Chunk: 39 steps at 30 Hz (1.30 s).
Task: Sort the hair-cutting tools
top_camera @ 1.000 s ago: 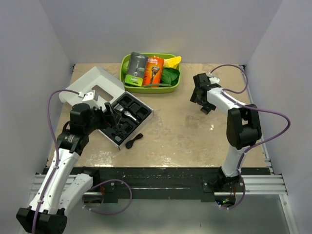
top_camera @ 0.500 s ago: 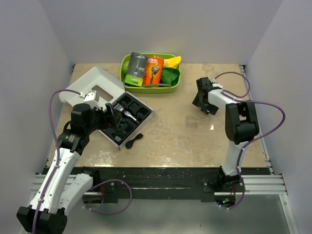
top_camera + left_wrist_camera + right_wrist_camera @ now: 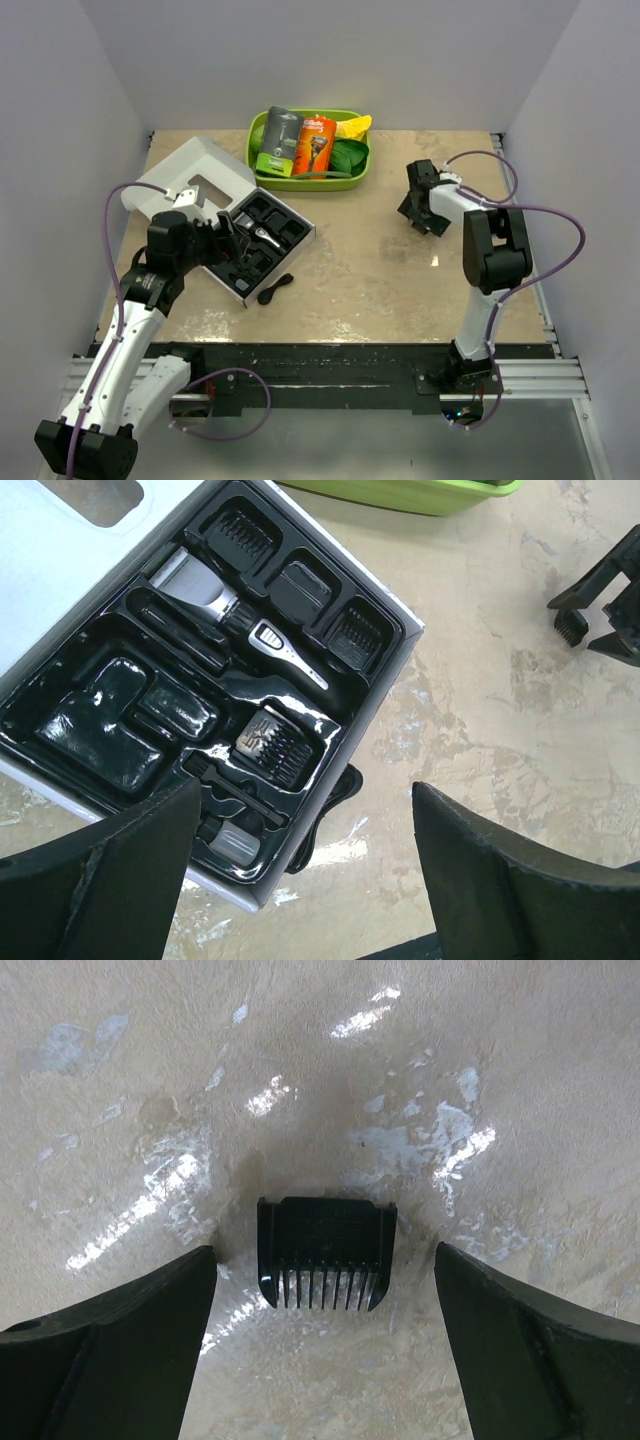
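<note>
The slim black hair clipper [image 3: 250, 640] with its silver head lies in the black moulded tray of an open white box [image 3: 306, 236]. Several guide combs sit in the tray's pockets. My left gripper [image 3: 305, 790] hovers open above the box's near corner, holding nothing. A small black curved piece [image 3: 338, 798] lies on the table against that corner, also seen from above [image 3: 275, 289]. A loose black guide comb [image 3: 325, 1228] lies flat on the table, teeth toward me. My right gripper [image 3: 324, 1260] stands open around it, both fingers apart from it. From above, the right gripper [image 3: 418, 205] partly hides the comb.
A green basket [image 3: 308, 182] at the back holds an orange razor package [image 3: 316, 146], a grey-and-green package [image 3: 279, 141] and green and yellow items. The box's white lid [image 3: 195, 170] lies open toward the back left. Walls enclose three sides.
The right gripper has shifted slightly right and toward the near side, settling over the loose comb. The left arm has not moved.
</note>
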Each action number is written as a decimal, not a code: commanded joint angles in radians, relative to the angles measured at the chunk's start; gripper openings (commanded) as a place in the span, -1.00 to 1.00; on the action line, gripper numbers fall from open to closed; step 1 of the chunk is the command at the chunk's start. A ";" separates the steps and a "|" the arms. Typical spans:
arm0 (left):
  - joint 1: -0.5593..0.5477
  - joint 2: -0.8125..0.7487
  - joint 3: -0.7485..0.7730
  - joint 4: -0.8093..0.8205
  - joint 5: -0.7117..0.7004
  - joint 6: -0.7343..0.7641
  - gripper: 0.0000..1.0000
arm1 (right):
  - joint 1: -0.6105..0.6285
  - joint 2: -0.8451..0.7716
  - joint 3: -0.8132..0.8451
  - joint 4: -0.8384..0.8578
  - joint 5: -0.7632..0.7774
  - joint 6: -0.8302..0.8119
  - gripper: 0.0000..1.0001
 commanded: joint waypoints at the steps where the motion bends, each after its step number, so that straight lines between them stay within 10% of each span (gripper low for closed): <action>1: -0.004 0.004 0.002 0.036 0.010 0.022 0.81 | -0.016 0.027 -0.020 0.030 0.020 0.039 0.82; 18: -0.004 0.000 -0.004 0.035 -0.005 0.023 0.81 | -0.023 0.007 -0.088 0.099 -0.011 0.018 -0.34; 39: -0.004 -0.039 0.019 -0.018 -0.050 0.016 0.81 | 0.265 -0.313 0.021 0.174 -0.146 -0.488 -0.37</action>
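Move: The last loose comb attachment lies on the table between the right hand's open fingers, about 1 cm ahead and 1 cm to the right, level with them. From that hand the green basket's middle is some 21 cm ahead and 30 cm left, the open tool box about 41 cm left and 4 cm back, and the black cable some 37 cm left and 15 cm back. From the left hand the comb is roughly 45 cm right, 12 cm ahead and 18 cm below. Edging about 1 cm forward and to the right at table height, the right hand closes its wide-open fingers to about half, pinching the comb attachment by its two sides. It then lifts some 11 cm and swings about 10 cm left towards the basket and tool box, turning roughly 30 degrees counter-clockwise with the fingertips tipping upward, keeping its grip. ##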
